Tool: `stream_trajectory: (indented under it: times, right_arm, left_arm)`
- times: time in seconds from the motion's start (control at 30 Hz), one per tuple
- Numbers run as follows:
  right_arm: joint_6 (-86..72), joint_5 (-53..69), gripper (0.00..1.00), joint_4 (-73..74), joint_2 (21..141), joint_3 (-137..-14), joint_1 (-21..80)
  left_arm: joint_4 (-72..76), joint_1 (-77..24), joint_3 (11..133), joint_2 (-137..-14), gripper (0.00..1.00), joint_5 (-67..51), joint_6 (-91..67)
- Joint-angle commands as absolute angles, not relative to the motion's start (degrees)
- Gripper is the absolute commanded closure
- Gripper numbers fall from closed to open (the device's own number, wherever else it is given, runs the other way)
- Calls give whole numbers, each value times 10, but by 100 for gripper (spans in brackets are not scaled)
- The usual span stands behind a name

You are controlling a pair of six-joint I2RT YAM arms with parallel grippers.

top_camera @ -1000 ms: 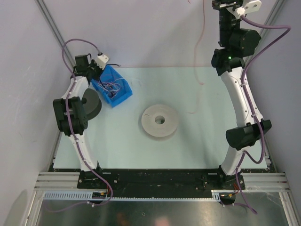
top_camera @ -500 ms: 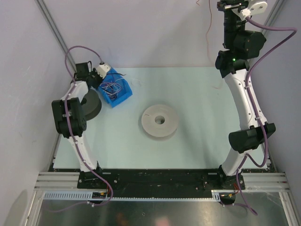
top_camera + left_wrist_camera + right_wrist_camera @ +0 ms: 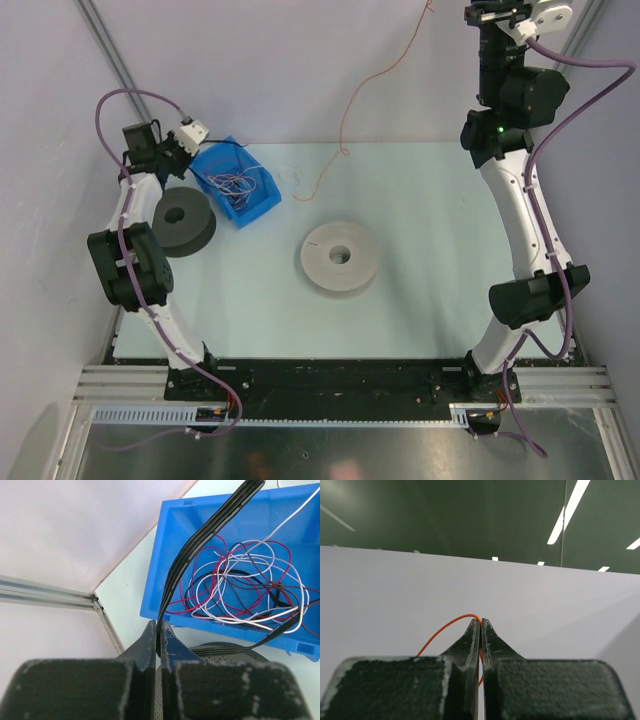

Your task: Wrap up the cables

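Observation:
A thin orange cable (image 3: pixel 345 120) hangs from the top of the top view and trails down toward the table near the blue bin (image 3: pixel 262 205). My right gripper (image 3: pixel 480 622), raised high at the back right, is shut on this orange cable (image 3: pixel 445 627). My left gripper (image 3: pixel 159 627) is shut on a black flat ribbon cable (image 3: pixel 200 540) that arcs out of the bin (image 3: pixel 165 615). Red, white and dark loose wires (image 3: pixel 240 585) lie tangled inside the bin. In the top view the left gripper (image 3: pixel 185 150) is just left of the bin, over the far side of the dark spool (image 3: pixel 184 220).
A light grey spool (image 3: pixel 340 257) lies flat at the table's middle. The dark spool's edge (image 3: pixel 225 650) shows under the left fingers. Walls close in at the back and both sides, with a frame rail (image 3: pixel 107 625) at the back left corner.
My left arm has swung left, away from the bin, uncovering the dark spool and drawing the black ribbon out. The orange cable's hanging length has swung left toward the bin.

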State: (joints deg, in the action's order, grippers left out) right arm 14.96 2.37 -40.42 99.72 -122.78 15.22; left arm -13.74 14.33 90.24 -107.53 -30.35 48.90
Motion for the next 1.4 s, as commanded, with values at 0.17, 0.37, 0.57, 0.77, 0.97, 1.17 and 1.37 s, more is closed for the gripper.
stream_trajectory:
  times: [0.17,0.37,0.57,0.77,0.97,1.17,1.37]
  right_arm:
    - [138,14,100,-419,968,-1234,148]
    - [137,13,100,-418,971,-1230,145]
    - [133,12,100,-419,974,-1222,144]
    - [140,20,100,-421,969,-1212,142]
    - [139,23,100,-426,962,-1195,133]
    - [137,23,100,-430,961,-1185,128]
    - [136,23,100,-434,959,-1175,122]
  left_arm:
    - [-122,134,870,-1057,100,-253,609]
    - [-124,106,889,-1087,90,-204,646]
    - [-124,58,917,-1101,59,-191,638]
    - [-136,42,953,-1090,41,-252,594]
    - [-186,11,974,-1075,26,-295,580]
    - [-217,-47,1015,-1112,24,-239,588]
    - [-226,-71,1047,-1148,27,-245,576]
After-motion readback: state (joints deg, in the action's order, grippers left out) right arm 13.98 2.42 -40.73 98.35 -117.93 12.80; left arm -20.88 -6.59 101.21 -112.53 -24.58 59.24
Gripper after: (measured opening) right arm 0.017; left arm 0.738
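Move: My left hand still grips the black cable. The blue bin it belongs in has its middle about 11 cm to the right, 3 cm ahead and some 15 cm below. The dark spool sits beneath, 8 cm back and level sideways. The white spool is some 35 cm to the right and 18 cm back, about as low. From my raised right hand, which keeps the orange cable, the bin is about 45 cm left, 17 cm ahead and nearly 70 cm down. I lower my left hand some 4 cm with a slight roll and open its fingers wide to let go of the black cable. Then I sweep it about 17 cm to the right, over and past the bin's middle, turning it about 20 degrees clockwise and rising again by 5 cm or so. My right hand stays high, pinching the orange cable, and eases only a couple of centimetres forward and down. ##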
